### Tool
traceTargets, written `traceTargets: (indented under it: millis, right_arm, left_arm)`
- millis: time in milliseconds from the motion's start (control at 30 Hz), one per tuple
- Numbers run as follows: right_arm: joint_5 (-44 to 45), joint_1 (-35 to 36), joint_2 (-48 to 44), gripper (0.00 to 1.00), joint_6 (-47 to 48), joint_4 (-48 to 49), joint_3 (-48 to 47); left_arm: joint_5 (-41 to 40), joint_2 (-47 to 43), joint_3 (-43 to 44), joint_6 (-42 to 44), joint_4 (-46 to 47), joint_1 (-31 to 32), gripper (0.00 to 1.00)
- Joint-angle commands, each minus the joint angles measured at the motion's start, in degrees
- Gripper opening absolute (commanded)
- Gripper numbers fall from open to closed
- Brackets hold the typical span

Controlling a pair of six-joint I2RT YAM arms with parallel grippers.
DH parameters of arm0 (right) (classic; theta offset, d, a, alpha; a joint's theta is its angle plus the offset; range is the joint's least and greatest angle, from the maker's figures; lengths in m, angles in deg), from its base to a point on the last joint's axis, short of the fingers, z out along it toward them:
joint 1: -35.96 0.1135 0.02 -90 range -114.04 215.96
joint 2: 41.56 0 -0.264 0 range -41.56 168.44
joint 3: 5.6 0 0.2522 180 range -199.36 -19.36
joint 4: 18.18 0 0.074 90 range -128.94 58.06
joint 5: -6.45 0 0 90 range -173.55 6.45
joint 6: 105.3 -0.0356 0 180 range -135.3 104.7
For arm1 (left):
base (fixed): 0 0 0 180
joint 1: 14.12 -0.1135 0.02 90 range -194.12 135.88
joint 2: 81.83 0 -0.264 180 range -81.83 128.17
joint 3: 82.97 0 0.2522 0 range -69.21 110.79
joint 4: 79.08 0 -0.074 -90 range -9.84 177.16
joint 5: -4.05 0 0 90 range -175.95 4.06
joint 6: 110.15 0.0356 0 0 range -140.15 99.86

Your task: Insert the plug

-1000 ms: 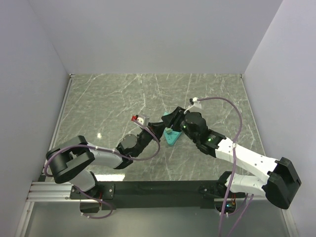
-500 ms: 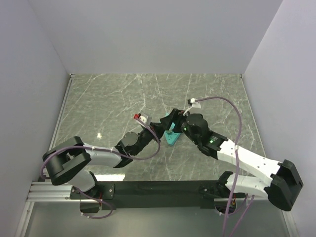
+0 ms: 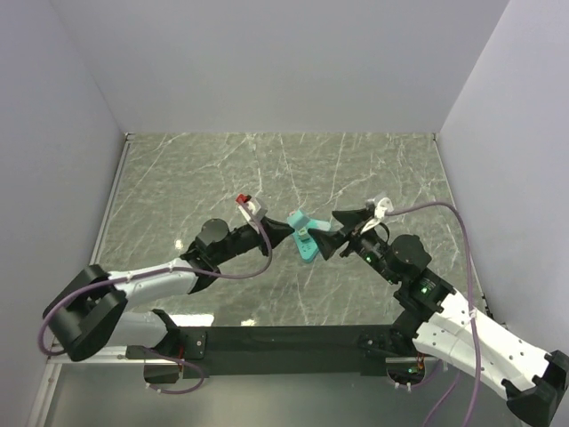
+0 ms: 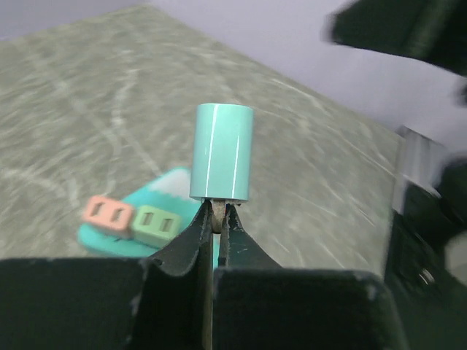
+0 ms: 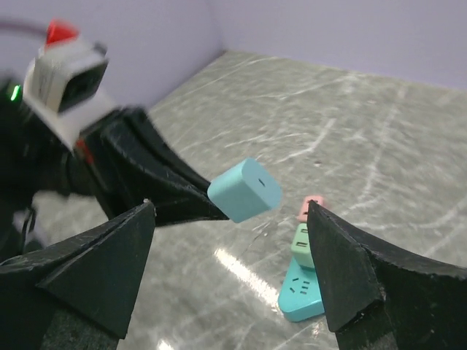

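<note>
A teal plug (image 3: pixel 296 219) hangs in the air above the table, and my left gripper (image 3: pixel 284 228) is shut on the prongs at its base. In the left wrist view the plug (image 4: pixel 222 151) stands upright just past the pinched fingertips (image 4: pixel 208 222). The teal triangular power strip (image 3: pixel 308 248) lies flat on the table just below and right of it, with a green block (image 5: pixel 303 244) and a pink block (image 5: pixel 312 206) at one end. My right gripper (image 3: pixel 332 233) is open, right of the plug, not touching it. The plug (image 5: pixel 244 189) floats beyond the tips of its spread fingers.
The table is a grey-green marble surface (image 3: pixel 222 178) boxed in by pale walls on three sides. A black rail (image 3: pixel 284 338) with both arm bases runs along the near edge. Purple cables (image 3: pixel 427 209) loop off each wrist.
The right gripper has opened and drawn back to the right, off the plug. The left gripper has closed on the plug's prongs and now holds it alone above the strip.
</note>
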Motion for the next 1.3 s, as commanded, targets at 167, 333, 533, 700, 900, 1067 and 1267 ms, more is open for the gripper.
traceTargets:
  millis: [167,333,533,700,900,1067,1267]
  right_arm:
    - [-22.28,-0.43,1.3,0.86,9.98,1.32,-1.16]
    - [-28.61,-0.61,2.01,0.78,10.15,0.7,-1.69]
    - [-37.84,-0.87,-0.45,0.68,9.98,0.0,-1.51]
    - [-39.78,-0.78,2.0,0.62,9.98,-3.08,-3.53]
    - [-41.98,-0.87,2.88,0.55,9.71,-3.08,-3.97]
    - [-42.86,-0.78,3.41,0.37,9.8,-2.29,-3.88]
    - [-44.18,-0.78,0.44,0.09,9.37,3.31,-0.91]
  left_arm:
    - [29.31,-10.68,-2.5,4.54,-1.9,-1.03,0.0]
    - [35.39,-14.02,-3.47,4.89,-2.6,-1.11,0.0]
    - [36.18,-16.84,-3.82,6.21,-5.24,-1.2,0.0]
    - [35.57,-17.99,-4.0,6.56,-6.21,-1.11,0.0]
    - [34.6,-18.87,-4.17,7.0,-7.18,-1.11,0.0]
    - [34.69,-18.34,-4.17,6.82,-6.74,-1.11,0.0]
    - [34.43,-16.67,-3.91,6.73,-6.3,-1.12,0.0]
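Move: My left hand holds the teal plug by its prong, the plug's body about 2 cm ahead and 4 cm to the right of the finger pads. My open right gripper is roughly 2 cm back, 9 cm to the right and 6 cm above my left hand. From my right hand the plug is some 4 cm ahead, 6 cm left and 6 cm below; the teal base lies about 8 cm ahead, 4 cm left, and the green block 9 cm ahead, 6 cm left, both well over 20 cm down. I bring the plug and my right gripper together nearer my bases: my left hand, still pinching the prong, draws back about 12 cm, rises a little and swings clockwise to point right. My right hand backs off too, sliding left and slightly down, turning some 40 degrees counter-clockwise to face it, and closes from wide open to pinch the plug's body from the end opposite the prong. ##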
